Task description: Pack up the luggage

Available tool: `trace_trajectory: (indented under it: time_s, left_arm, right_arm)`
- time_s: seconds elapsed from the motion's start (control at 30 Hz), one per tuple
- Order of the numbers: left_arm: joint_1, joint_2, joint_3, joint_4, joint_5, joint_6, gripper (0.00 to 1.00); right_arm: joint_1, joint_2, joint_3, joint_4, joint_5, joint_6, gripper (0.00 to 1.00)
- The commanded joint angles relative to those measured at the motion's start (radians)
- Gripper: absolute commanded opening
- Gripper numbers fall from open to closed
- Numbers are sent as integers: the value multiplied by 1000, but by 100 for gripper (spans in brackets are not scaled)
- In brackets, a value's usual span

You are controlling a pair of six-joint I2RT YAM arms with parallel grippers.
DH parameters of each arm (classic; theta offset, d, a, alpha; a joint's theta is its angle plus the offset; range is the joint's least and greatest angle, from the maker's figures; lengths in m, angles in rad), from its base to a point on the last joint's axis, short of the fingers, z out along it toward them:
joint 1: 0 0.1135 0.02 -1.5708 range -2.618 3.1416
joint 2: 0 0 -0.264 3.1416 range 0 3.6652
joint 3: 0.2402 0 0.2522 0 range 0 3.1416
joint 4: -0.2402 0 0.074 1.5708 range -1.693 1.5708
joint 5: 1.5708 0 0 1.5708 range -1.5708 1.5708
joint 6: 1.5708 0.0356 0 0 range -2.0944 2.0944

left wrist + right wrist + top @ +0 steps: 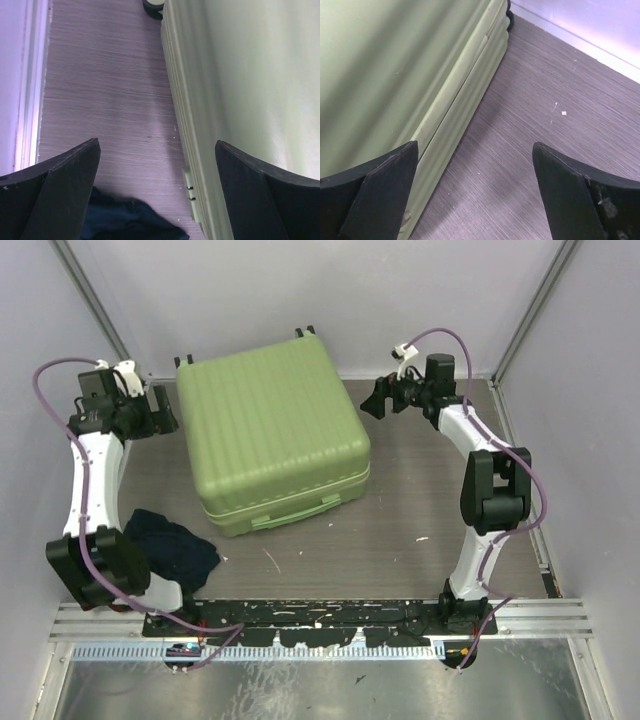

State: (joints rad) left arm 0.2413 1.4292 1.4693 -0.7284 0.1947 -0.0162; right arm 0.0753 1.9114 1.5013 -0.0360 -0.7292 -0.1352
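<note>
The luggage (272,430), a light-green ribbed hard-shell suitcase, lies flat and closed in the middle of the table, handle toward the near side. My left gripper (167,410) hovers by its far-left edge, open and empty. In the left wrist view the luggage (250,90) fills the right side, and the left gripper (157,145) spans bare table beside the shell seam. My right gripper (376,400) stands open and empty just off the luggage's far-right edge. The right wrist view shows the luggage (395,75) on the left, with the right gripper (475,145) over its lower edge and the table.
A dark blue garment (172,545) lies crumpled on the table at the near left, and the garment (125,220) also shows at the bottom of the left wrist view. White walls close in the table on three sides. A small black wheel (152,7) sits at the luggage's corner.
</note>
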Motion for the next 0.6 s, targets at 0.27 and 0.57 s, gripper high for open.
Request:
trace_trajectory:
  time_s: [0.27, 0.57]
  left_arm:
    - [-53, 330, 138, 32, 314, 58, 100]
    - [-414, 426, 149, 59, 408, 49, 99]
  right_arm:
    - [116, -47, -14, -102, -94, -191, 100]
    - [110, -317, -276, -134, -19, -257, 100]
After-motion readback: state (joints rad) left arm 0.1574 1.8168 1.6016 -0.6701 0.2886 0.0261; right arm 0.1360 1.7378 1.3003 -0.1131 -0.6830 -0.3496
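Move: The closed green suitcase stands between the hands. Its middle is some 24 cm to the right of the left hand, nearly level with it and about 13 cm below, its left side only about 5 cm off. From the right hand, the suitcase's middle lies roughly 21 cm left, 8 cm back and 7 cm below. The dark blue cloth is about 27 cm straight back from the left hand, 24 cm lower. The left hand, fingers open, sinks about 10 cm beside the suitcase while reaching some 7 cm forward, tipping further down by about 10 degrees, then swings right, so that its right finger comes against the suitcase's left side and pushes it to the right. The right hand, also open, first closes in leftwards about 3.5 cm on the right side, then draws back some 6 cm along that side, easing out to the right again, with a finger against it at the end. ##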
